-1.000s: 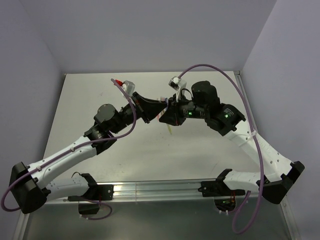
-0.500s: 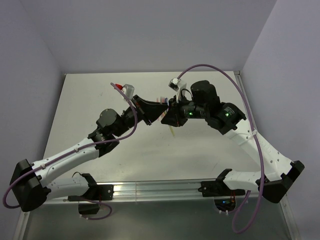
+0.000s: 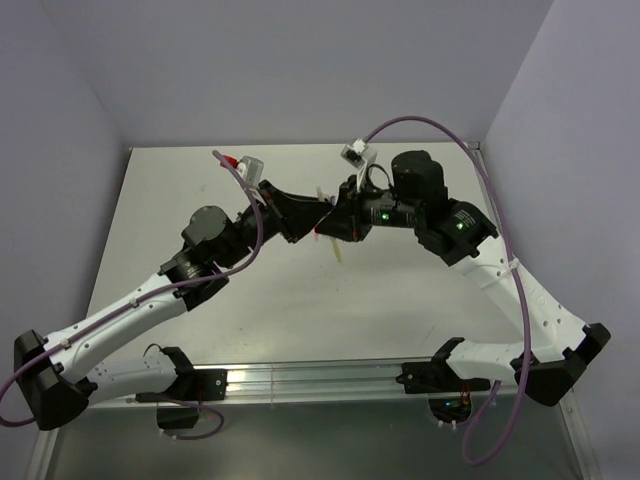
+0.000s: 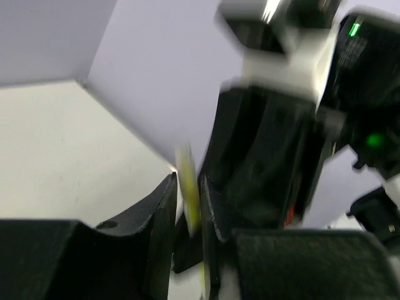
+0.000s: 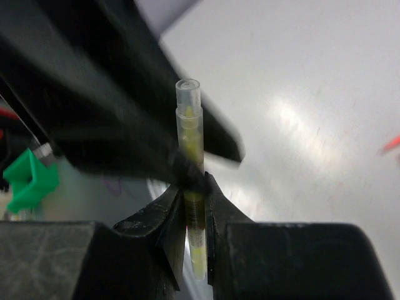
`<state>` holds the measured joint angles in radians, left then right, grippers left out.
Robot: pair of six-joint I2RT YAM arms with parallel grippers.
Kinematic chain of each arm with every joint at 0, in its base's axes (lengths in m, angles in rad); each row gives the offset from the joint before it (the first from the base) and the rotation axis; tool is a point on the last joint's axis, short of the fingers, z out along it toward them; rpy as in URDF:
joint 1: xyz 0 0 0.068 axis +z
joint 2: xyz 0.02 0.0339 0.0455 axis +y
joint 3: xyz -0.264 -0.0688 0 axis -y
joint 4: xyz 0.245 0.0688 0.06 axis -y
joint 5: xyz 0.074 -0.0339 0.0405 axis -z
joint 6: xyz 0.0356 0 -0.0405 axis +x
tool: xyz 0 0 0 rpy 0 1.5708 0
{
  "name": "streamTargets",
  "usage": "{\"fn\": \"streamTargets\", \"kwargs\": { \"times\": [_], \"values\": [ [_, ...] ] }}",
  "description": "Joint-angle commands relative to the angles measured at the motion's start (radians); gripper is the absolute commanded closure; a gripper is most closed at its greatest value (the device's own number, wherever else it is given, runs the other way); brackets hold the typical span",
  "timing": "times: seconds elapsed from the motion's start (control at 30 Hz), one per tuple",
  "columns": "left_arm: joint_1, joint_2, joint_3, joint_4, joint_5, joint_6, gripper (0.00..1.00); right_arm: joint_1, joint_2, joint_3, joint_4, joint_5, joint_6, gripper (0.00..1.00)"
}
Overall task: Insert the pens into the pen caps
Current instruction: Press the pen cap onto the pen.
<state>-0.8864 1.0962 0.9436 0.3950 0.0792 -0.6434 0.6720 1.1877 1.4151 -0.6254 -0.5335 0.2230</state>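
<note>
Both grippers meet above the middle of the table [image 3: 200, 180]. My right gripper [image 5: 195, 181] is shut on a yellow pen [image 5: 189, 134], which stands up out of its jaws with a clear tubular end piece [image 5: 188, 94] on top. My left gripper [image 4: 187, 181] reaches in from the other side, and its dark fingers [image 5: 125, 134] cross the pen just above the right jaws. In the blurred left wrist view the yellow pen [image 4: 186, 165] sits between the left jaws, with a sliver of light on its left side. From above, the left gripper [image 3: 318, 210] and right gripper [image 3: 330, 222] overlap.
The pale yellow end of the held pen sticks out just below the meeting point, clear of the table. A red pen [image 5: 391, 144] lies blurred at the right edge of the right wrist view. Grey walls close the table on three sides.
Both wrists have shifted slightly up and toward the back, still joined at the pen. The left arm's elbow has swung left. The left jaws have eased apart a little.
</note>
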Motion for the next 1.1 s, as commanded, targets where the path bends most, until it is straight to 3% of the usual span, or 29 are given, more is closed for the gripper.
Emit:
{"fn": "streamTargets", "kwargs": {
  "times": [0.0, 0.23, 0.4, 0.6, 0.7, 0.83, 1.07],
  "values": [
    [0.012, -0.032, 0.018, -0.312, 0.13, 0.025, 0.73, -0.074, -0.059, 0.062, 0.414, 0.014, 0.09, 1.0],
    [0.124, -0.045, 0.158, -0.317, 0.108, 0.057, 0.5, -0.071, -0.094, -0.016, 0.414, -0.12, 0.107, 1.0],
    [0.176, -0.067, 0.204, -0.318, 0.09, 0.07, 0.46, -0.063, -0.108, -0.067, 0.426, -0.166, 0.107, 1.0],
    [0.237, -0.108, 0.216, -0.214, 0.218, 0.068, 0.41, -0.037, -0.102, -0.107, 0.417, -0.197, 0.082, 1.0],
    [0.251, -0.122, 0.218, -0.148, 0.309, 0.064, 0.32, -0.009, -0.115, -0.129, 0.432, -0.212, 0.066, 1.0],
    [0.254, -0.105, 0.233, -0.099, 0.462, 0.05, 0.31, 0.027, -0.132, -0.142, 0.446, -0.223, 0.038, 1.0],
    [0.254, -0.072, 0.238, -0.068, 0.582, 0.027, 0.31, 0.061, -0.119, -0.127, 0.431, -0.212, 0.019, 1.0]
  ]
}}
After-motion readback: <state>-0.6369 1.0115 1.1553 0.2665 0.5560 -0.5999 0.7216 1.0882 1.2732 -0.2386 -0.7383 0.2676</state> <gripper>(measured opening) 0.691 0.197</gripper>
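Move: Between the two hands stands the yellow capped pen, steeply upright. Its middle lies about 3 cm below the left hand's point and 1 cm back, level sideways; from the right hand's point it is some 2 cm up and 1 cm ahead, also level sideways. The left fingers still straddle its upper part. On the table, the finished pens lie about 23 cm ahead of the left hand, level sideways and roughly 38 cm below. Opening wide, the left fingers come free of the capped pen; the hand draws off about 6 cm to its left, edging forward, then climbs while swinging back, ending some 9 cm higher with its fingertips tipped up. The right hand keeps its pinch on the pen, lifts about 8 cm, then sinks a little and draws back, tilting some 15 degrees and turning counter-clockwise. ##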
